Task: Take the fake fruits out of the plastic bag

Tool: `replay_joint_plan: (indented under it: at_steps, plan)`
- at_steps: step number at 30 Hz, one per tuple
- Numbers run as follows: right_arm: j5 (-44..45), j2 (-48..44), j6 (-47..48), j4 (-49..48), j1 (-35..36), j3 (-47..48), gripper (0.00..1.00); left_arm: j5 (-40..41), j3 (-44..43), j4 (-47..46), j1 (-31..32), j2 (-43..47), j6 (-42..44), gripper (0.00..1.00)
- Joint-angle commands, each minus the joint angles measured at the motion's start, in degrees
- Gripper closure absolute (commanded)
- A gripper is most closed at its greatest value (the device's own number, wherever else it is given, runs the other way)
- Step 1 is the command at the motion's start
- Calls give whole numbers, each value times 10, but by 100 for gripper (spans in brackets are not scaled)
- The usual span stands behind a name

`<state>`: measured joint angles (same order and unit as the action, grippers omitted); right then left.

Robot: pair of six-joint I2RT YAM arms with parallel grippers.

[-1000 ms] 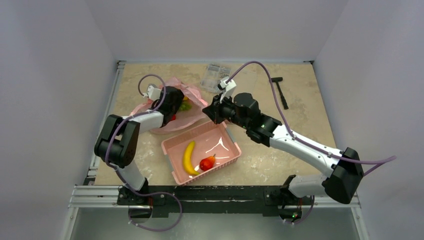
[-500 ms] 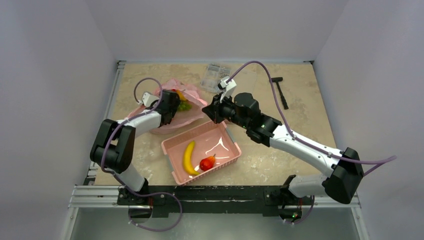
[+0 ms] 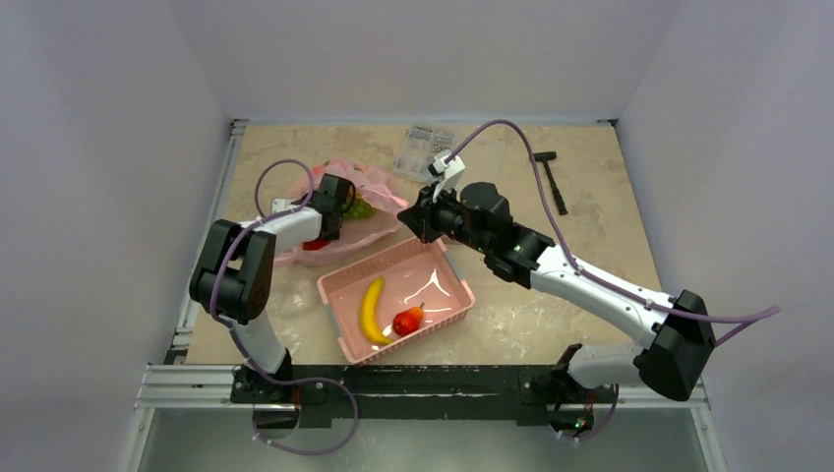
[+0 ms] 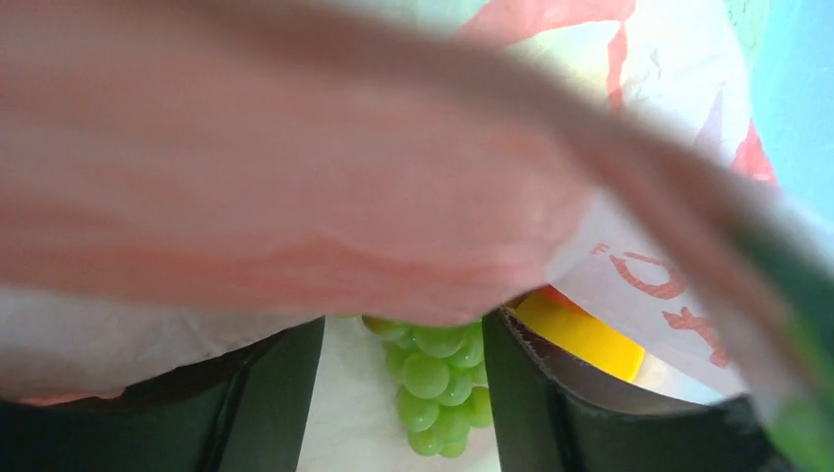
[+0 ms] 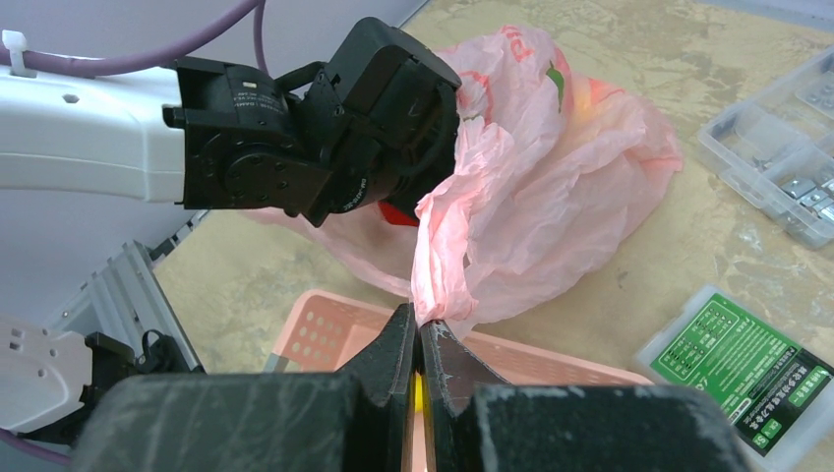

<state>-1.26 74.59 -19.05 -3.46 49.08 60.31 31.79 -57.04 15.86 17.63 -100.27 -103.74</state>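
Observation:
The pink plastic bag [image 3: 372, 187] lies at the back left of the table. My right gripper [image 5: 421, 329] is shut on a bunched fold of the bag's edge and holds it up. My left gripper [image 4: 403, 326] is inside the bag's mouth under the film. It is open, with a green grape bunch [image 4: 438, 388] between its fingers, nearer the right one. A yellow fruit [image 4: 582, 336] sits just outside the right finger. From above, the grapes [image 3: 361, 208] show beside the left gripper [image 3: 342, 204], and a red fruit [image 3: 315, 243] shows through the bag under the forearm.
A rigid pink basket [image 3: 447, 305] stands in front of the bag and holds a banana [image 3: 371, 309] and a red fruit [image 3: 408, 320]. A clear parts box [image 3: 425, 147] and a black hammer [image 3: 551, 183] lie at the back. A green-labelled box [image 5: 738, 364] lies right of the basket.
My left arm has swung its elbow and pushed the gripper further into the bag's mouth, toward the grapes. The right gripper has kept still with the bag edge in it.

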Motion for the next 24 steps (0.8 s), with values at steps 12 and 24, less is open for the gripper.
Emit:
replay_joint_plan:
  at_steps: [12,24]
  plan:
    - [-9,-11,3,-21,1,12,100,4,81,-194,-15,61,106,97]
    - [-12,-4,3,-33,1,-2,100,-54,180,-271,-16,208,246,100]
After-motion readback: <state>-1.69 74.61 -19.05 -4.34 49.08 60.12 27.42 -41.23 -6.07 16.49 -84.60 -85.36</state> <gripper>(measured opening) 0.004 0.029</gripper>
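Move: Inside the bag, the grapes lie just off the left hand's open fingers, centred about 2 cm ahead, 3 cm to its right and 2 cm lower. At about that same height are a yellow fruit, some 7 cm ahead and 4 cm right of the hand, and a red fruit roughly 6 cm back and 4 cm left. From the right hand the grapes are about 14 cm ahead, 13 cm left and 25 cm below. Closing almost fully, the left fingers pinch the edge of the grapes while the hand eases forward about 1 cm. It then lifts some 5 cm and draws back about 2 cm, tipping the fingers up and swinging them clockwise, about 15 degrees each. The right hand stays put, still gripping the bag's rim. ##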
